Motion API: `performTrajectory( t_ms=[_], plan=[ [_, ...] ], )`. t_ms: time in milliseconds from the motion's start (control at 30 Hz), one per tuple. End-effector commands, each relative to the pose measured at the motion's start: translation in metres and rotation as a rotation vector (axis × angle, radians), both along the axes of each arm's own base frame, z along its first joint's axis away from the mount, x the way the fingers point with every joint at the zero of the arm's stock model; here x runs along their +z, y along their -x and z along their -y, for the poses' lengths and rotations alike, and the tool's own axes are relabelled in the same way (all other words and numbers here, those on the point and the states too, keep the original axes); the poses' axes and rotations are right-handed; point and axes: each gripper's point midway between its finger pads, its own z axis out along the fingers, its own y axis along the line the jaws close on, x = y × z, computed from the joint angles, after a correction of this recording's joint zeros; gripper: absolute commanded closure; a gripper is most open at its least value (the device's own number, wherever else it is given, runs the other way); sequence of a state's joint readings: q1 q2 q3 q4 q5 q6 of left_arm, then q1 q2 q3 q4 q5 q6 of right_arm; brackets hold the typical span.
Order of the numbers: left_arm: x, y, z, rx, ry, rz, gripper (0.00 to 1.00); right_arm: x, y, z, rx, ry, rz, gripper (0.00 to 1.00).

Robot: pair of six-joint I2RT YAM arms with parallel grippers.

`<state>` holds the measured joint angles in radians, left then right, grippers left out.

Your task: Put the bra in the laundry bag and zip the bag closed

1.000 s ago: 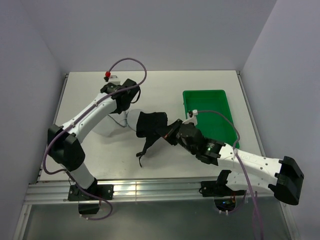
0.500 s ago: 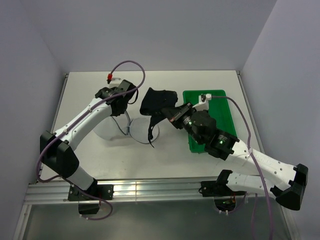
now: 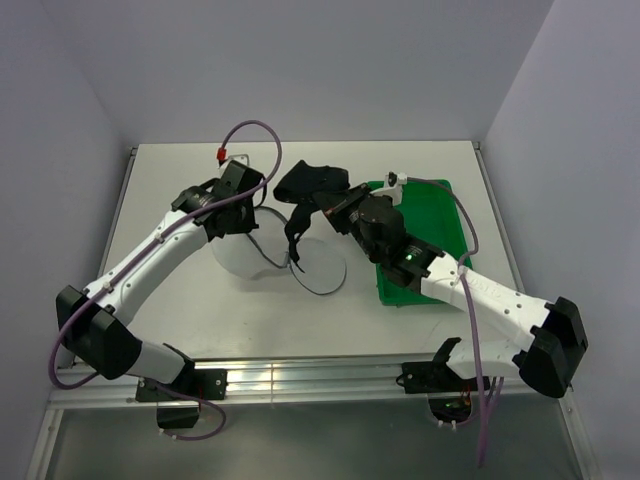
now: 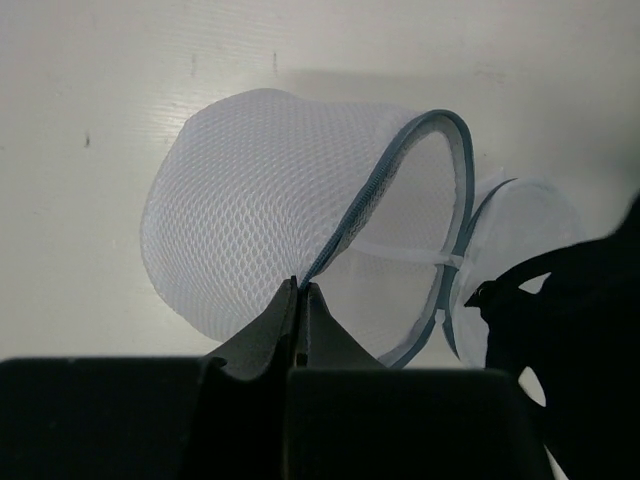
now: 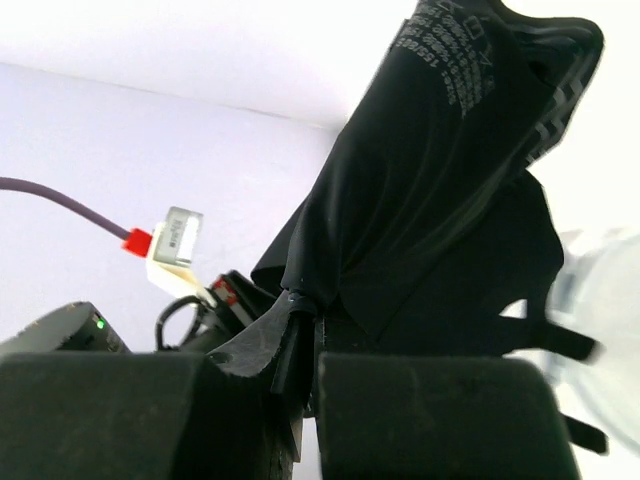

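The white mesh laundry bag (image 3: 235,258) lies on its side on the table, mouth to the right, its round lid (image 3: 322,268) flopped open flat beside it. My left gripper (image 3: 242,220) is shut on the bag's blue-grey zipper rim (image 4: 345,225); in the left wrist view the fingertips pinch it at the gripper (image 4: 300,287). The black bra (image 3: 312,182) hangs in the air behind the lid, with thin straps (image 3: 293,235) dangling over it. My right gripper (image 3: 330,204) is shut on the bra (image 5: 440,170), a fold pinched at the gripper (image 5: 305,312).
A green rectangular tray (image 3: 425,205) stands at the right, partly under the right arm. The left arm's purple cable (image 3: 250,135) loops above its wrist. Walls close the table on the left, back and right.
The right arm has carried the bra from over the bag near the table's middle up and toward the back. The left gripper has moved the bag's rim sideways, and the lid now lies spread open.
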<state>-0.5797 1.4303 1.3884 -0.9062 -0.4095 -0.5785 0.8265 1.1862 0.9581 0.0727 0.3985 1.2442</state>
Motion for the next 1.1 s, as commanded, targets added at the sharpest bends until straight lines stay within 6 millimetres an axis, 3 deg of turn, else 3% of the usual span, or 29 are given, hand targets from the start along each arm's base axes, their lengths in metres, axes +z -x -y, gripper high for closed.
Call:
performTrajectory(
  t_ms=[0, 200, 400, 500, 567, 600, 633, 700, 733, 900, 1067],
  plan=[
    [-0.002, -0.006, 0.024, -0.067, 0.081, 0.006, 1.0, 0.041, -0.009, -0.008, -0.012, -0.168, 0.08, 1.0],
    [-0.015, -0.006, 0.025, -0.065, 0.079, -0.014, 1.0, 0.049, -0.011, -0.005, -0.038, -0.199, 0.101, 1.0],
    [-0.013, -0.007, 0.029, -0.07, 0.1, -0.009, 1.0, 0.055, -0.012, 0.001, -0.058, -0.193, 0.115, 1.0],
    [-0.011, -0.008, 0.029, -0.071, 0.103, -0.005, 1.0, 0.039, -0.01, -0.007, -0.025, -0.203, 0.089, 1.0],
    [-0.01, -0.008, 0.033, -0.082, 0.12, -0.007, 1.0, 0.017, -0.008, -0.012, -0.013, -0.213, 0.067, 1.0],
    [-0.009, -0.008, 0.034, -0.083, 0.128, -0.006, 1.0, 0.018, -0.007, -0.016, 0.003, -0.241, 0.082, 1.0],
    [-0.009, -0.008, 0.036, -0.088, 0.132, -0.007, 1.0, -0.002, -0.006, -0.019, 0.013, -0.231, 0.058, 1.0],
    [-0.008, -0.009, 0.037, -0.091, 0.141, -0.011, 1.0, -0.005, 0.0, -0.027, 0.046, -0.262, 0.079, 1.0],
    [-0.009, -0.009, 0.037, -0.089, 0.145, -0.012, 1.0, -0.02, 0.002, -0.03, 0.052, -0.245, 0.063, 1.0],
    [-0.009, -0.01, 0.037, -0.091, 0.176, -0.022, 1.0, -0.039, 0.012, -0.044, 0.108, -0.256, 0.083, 1.0],
    [-0.008, -0.011, 0.031, -0.07, 0.179, -0.02, 1.0, -0.079, 0.026, -0.041, 0.128, -0.176, 0.045, 1.0]
  ],
)
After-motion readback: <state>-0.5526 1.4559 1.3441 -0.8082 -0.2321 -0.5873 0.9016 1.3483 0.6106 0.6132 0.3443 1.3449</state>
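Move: The right hand holds the bra, its loose end hanging to the left; the laundry bag's open mouth lies some 10 cm to its left, about 4 cm farther out and roughly 17 cm lower. The bag's body is about 8 cm left of the mouth, and the round flap lies on the table almost beneath the right hand, about 2 cm farther out. From the left hand, which pinches the rim, the mouth's middle is about 5 cm right, 3 cm ahead and 7 cm down. Down and to the left goes the right hand towards the bag's mouth, after edging slightly forward and up; it sinks about 11 cm from that high point, drawing back some 3 cm, rolls roughly 10 degrees left side up, and keeps its pinch on the bra. The left hand keeps hold of the rim and shifts it some 3 cm to the right and 2 cm down to meet the bra. ##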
